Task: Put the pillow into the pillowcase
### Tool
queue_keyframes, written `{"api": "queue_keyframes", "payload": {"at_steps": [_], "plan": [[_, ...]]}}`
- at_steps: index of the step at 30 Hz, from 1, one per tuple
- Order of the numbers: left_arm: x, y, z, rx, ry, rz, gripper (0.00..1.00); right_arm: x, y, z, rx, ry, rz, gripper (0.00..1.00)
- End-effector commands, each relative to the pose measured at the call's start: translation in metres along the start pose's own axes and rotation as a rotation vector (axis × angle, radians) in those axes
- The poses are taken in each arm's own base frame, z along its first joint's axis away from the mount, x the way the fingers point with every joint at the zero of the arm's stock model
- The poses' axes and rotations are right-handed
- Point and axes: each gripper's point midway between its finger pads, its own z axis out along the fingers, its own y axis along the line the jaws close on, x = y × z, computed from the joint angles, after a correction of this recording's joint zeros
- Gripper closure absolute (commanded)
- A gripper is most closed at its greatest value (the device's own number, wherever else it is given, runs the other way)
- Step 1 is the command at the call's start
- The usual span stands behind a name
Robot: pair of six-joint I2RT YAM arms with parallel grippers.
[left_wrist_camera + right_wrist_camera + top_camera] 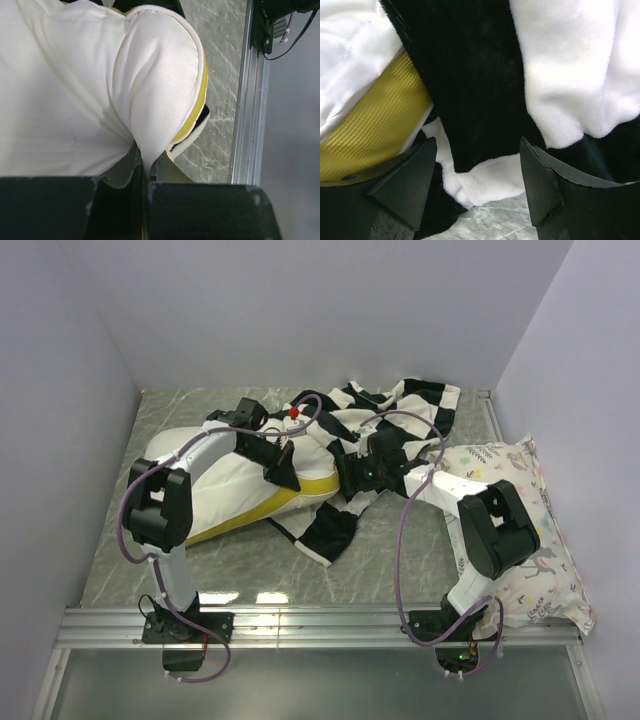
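Observation:
The white pillow with a yellow band lies left of centre, its right end at the mouth of the checkerboard pillowcase. My left gripper is shut on a pinched fold of the pillow near its yellow band; the fingertips squeeze white fabric. My right gripper is open at the pillowcase's edge. In the right wrist view it straddles a black and white flap of the pillowcase without closing on it, with the pillow's yellow band to the left.
A deer-and-plant print pillow lies along the right side by the right arm. The grey marble table ends at a metal rail at the near edge. White walls close in the left, back and right.

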Motion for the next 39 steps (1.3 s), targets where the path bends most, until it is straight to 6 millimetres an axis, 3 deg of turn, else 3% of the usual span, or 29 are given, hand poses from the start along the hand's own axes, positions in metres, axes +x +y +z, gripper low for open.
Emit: {"api": "queue_keyframes", "payload": {"at_steps": [1,7,11,15,16,17,18,20,21,22,26,30,33,34,37,39], "plan": [[-0.016,-0.022,-0.002,0.105,-0.052,-0.004,1.0,-0.011,-0.002,0.002,0.036,-0.047,-0.055,0.26],[-0.016,-0.02,-0.004,0.103,-0.051,-0.016,1.0,-0.007,0.006,0.028,0.058,0.013,-0.043,0.28],[-0.019,-0.017,-0.006,0.088,-0.069,-0.041,1.0,0.0,-0.004,0.04,0.103,0.062,-0.011,0.41],[-0.033,-0.009,-0.009,0.018,-0.114,-0.088,1.0,0.002,-0.003,0.024,0.059,0.084,0.031,0.81],[-0.037,-0.007,-0.01,-0.002,-0.132,-0.094,1.0,-0.013,0.001,0.007,0.038,0.039,0.03,0.86],[-0.034,-0.004,-0.009,-0.024,-0.142,-0.118,1.0,-0.009,0.004,-0.002,0.023,0.05,0.035,0.91],[-0.053,0.003,-0.013,-0.09,-0.202,-0.104,1.0,-0.012,0.014,-0.013,-0.024,0.042,0.023,1.0],[-0.059,0.011,-0.014,-0.152,-0.257,-0.129,1.0,-0.02,0.029,-0.038,-0.078,0.018,0.005,1.0],[-0.077,0.019,-0.016,-0.232,-0.316,-0.154,1.0,-0.019,0.04,-0.045,-0.134,0.019,-0.003,1.0],[-0.081,0.024,-0.014,-0.266,-0.331,-0.163,1.0,-0.024,0.046,-0.056,-0.16,0.0,-0.008,1.0],[-0.107,0.037,0.003,-0.374,-0.376,-0.196,1.0,-0.016,0.074,-0.075,-0.32,0.034,0.007,1.0],[-0.107,0.051,0.038,-0.516,-0.358,-0.235,1.0,-0.013,0.094,-0.089,-0.427,0.05,0.034,1.0],[-0.1,0.078,0.047,-0.63,-0.403,-0.336,1.0,-0.018,0.104,-0.099,-0.472,0.035,0.037,1.0],[-0.106,0.083,0.048,-0.634,-0.432,-0.355,1.0,-0.017,0.106,-0.101,-0.485,0.042,0.042,1.0],[-0.095,0.112,0.057,-0.633,-0.443,-0.478,1.0,-0.016,0.116,-0.109,-0.542,0.058,0.056,1.0],[-0.111,0.125,0.052,-0.559,-0.546,-0.544,1.0,-0.01,0.118,-0.109,-0.557,0.073,0.058,1.0]]}}
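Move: The pillowcase's loose black upper edge lies between and below the right hand's open fingers, about 1 cm ahead, 1 cm left and 4 cm down. The pillow's yellow-edged end is level with the right hand, some 7 cm left, and the case's lower flap 10 cm back and 6 cm left. From the left hand, already pinching the pillow, that black edge is roughly 15 cm right, 5 cm ahead and 10 cm lower. The right hand sinks about 4 cm onto the loose edge of the pillowcase, shuts its fingers on the black cloth, then pulls it up some 12 cm while drawing back about 7 cm, the wrist tilting its left side up. As that edge comes up, the left hand, until then almost still, keeps its pinch on the pillow and carries it right and forward about 12 cm in all towards the raised edge, turning some 40 degrees counter-clockwise and dipping about 4 cm at the end. ##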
